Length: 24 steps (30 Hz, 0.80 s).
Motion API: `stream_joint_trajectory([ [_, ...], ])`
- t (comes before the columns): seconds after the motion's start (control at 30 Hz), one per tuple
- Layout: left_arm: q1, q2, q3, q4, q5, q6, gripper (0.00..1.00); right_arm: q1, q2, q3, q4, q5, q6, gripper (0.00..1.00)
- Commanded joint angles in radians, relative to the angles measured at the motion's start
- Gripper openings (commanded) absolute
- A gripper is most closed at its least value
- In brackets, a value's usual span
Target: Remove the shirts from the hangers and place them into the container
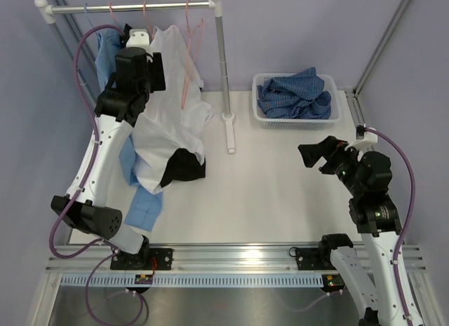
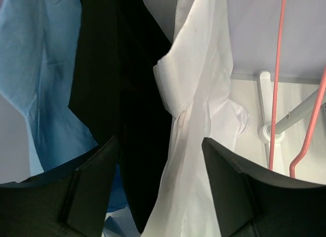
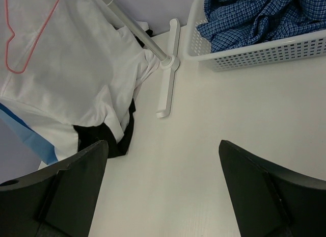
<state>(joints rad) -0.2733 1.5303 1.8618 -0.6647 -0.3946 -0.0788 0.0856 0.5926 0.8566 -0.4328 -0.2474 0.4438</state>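
Observation:
A white shirt (image 1: 168, 109) hangs from the rack on a pink hanger (image 1: 188, 59) and trails onto the table. Beside it hang a black shirt (image 1: 186, 166) and a light blue shirt (image 1: 144, 200). My left gripper (image 2: 160, 140) is up at the rack, open, with folds of the black shirt (image 2: 117, 69) and the white shirt (image 2: 198, 94) between its fingers. The blue checked shirt (image 1: 295, 94) lies in the white container (image 1: 298, 121). My right gripper (image 1: 316, 156) hovers open over bare table; in its wrist view (image 3: 163, 142) nothing lies between the fingers.
The clothes rack's bar (image 1: 133, 8) runs across the back left, and its right pole (image 1: 223, 66) stands on a white foot (image 3: 168, 79) left of the container (image 3: 265, 53). A bare pink hanger hangs right of the white shirt.

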Motion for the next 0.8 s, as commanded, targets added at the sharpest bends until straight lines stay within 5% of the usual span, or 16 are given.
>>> stream_joint_trajectory([
  [0.0, 0.006, 0.019, 0.007, -0.001, 0.04, 0.001, 0.68, 0.011, 0.001, -0.007, 0.017, -0.036, -0.013, 0.99],
  [0.5, 0.008, 0.047, 0.028, 0.001, 0.114, -0.032, 0.34, 0.011, -0.019, -0.021, 0.008, -0.004, -0.019, 1.0],
  [0.67, 0.008, 0.048, 0.048, 0.002, 0.119, -0.035, 0.03, 0.009, -0.017, -0.027, 0.011, -0.003, -0.019, 0.99],
  [0.77, 0.008, 0.048, 0.062, 0.004, 0.123, -0.035, 0.0, 0.011, -0.02, -0.03, 0.011, 0.0, -0.019, 0.99],
])
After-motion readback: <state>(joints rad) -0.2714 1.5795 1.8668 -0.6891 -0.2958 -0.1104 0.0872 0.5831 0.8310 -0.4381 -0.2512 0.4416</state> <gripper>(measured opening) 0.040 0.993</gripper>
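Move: The white shirt's folded front edge, still on its hanger, hangs about 2 cm ahead of the left hand, 2 cm to its right and 3 cm lower, between the open fingers. The black shirt hangs some 4 cm left of the hand and 4 cm ahead, the blue shirt about 11 cm left and 4 cm ahead; the empty pink hanger is roughly 12 cm right and 4 cm ahead. From the right hand, that edge lies about 20 cm forward, 48 cm left and 6 cm higher. Down and to the right, with a slight reach forward, the left hand eases about 3 to 4 cm onto the white shirt's edge, slowing as it arrives and tipping and swinging clockwise only some 5 degrees. The fingers, already part closed, close all the way as it goes and pinch the white cloth between their tips. ##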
